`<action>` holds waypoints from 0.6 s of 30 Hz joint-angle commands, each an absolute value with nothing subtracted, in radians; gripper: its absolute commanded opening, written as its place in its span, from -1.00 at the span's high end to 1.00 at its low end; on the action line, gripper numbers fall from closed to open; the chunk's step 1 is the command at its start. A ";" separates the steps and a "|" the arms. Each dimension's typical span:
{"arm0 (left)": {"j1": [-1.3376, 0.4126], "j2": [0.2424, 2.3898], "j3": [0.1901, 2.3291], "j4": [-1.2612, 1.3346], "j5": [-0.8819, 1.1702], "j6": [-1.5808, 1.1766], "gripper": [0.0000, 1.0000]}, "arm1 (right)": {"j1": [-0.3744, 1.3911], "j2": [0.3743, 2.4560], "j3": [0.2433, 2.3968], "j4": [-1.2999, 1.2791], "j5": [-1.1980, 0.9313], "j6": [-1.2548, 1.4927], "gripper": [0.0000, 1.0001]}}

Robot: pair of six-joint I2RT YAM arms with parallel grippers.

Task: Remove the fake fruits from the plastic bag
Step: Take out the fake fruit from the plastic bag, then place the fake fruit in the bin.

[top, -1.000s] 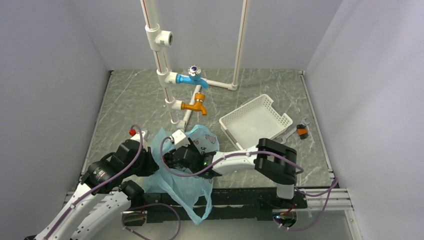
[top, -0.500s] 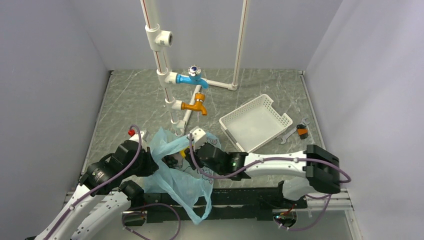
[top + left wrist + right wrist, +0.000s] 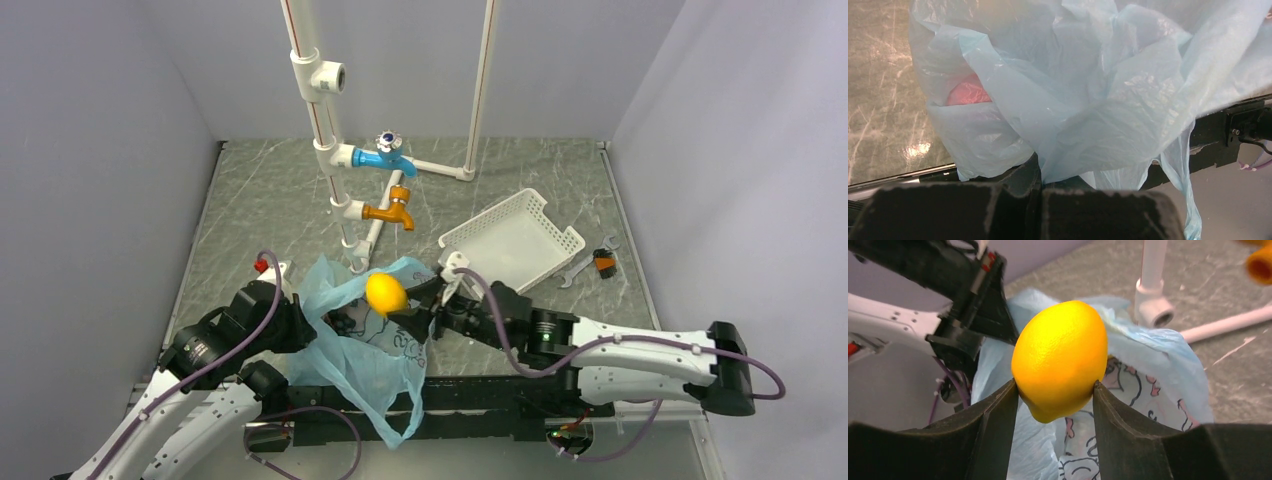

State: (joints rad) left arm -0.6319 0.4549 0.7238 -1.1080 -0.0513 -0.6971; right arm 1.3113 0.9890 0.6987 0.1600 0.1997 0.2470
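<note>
The light-blue plastic bag (image 3: 365,350) lies crumpled near the table's front edge, one handle loop hanging over it. My left gripper (image 3: 1042,176) is shut on a fold of the plastic bag (image 3: 1088,100). A red-orange fruit (image 3: 968,92) shows through the film, inside the bag. My right gripper (image 3: 1055,387) is shut on an orange-yellow oval fruit (image 3: 1060,357), held clear above the bag's mouth. In the top view that fruit (image 3: 385,293) hangs over the bag, in my right gripper (image 3: 400,305). A dark grape-like bunch shows in the bag's mouth; any other fruits are hidden.
A white slotted basket (image 3: 512,245) leans tilted to the right of the bag. White pipes carry a blue tap (image 3: 385,155) and an orange tap (image 3: 392,212) behind the bag. A wrench and a small orange-black part (image 3: 605,262) lie at the right.
My right arm has drawn back to the right and lifted out of the bag, bringing the orange-yellow fruit into the open. The left gripper has kept its hold on the bag.
</note>
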 commanded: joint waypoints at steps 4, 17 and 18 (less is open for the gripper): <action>-0.634 0.449 0.732 -1.108 -0.069 -0.709 1.00 | 1.307 0.790 0.600 0.248 0.316 0.177 1.00; -0.632 0.451 0.731 -1.106 -0.063 -0.704 1.00 | 1.269 0.558 0.462 0.158 1.029 0.296 1.00; -0.633 0.450 0.731 -1.105 -0.064 -0.704 1.00 | 1.252 0.546 0.457 0.138 1.067 0.310 1.00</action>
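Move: The right hand already holds the yellow fruit above the bag. The white basket's middle is about 22 cm ahead, 24 cm to the right and 22 cm below. The plastic bag is some 4 cm ahead, 4 cm left and 17 cm below; the orange tap is about 19 cm straight ahead and 11 cm lower. From the left hand, the basket is roughly 23 cm ahead, 38 cm right and 12 cm below. The right fingers keep the yellow fruit pinched at their tips while the arm first rises about 2 cm, drifting right, then sweeps it faster to the right and forward, away from the bag and towards the white basket, some 13 cm right and 7 cm forward in all. Meanwhile the hand swings clockwise by about 35 degrees. The left hand stays still, its shut fingers keeping hold of the bag's side. ##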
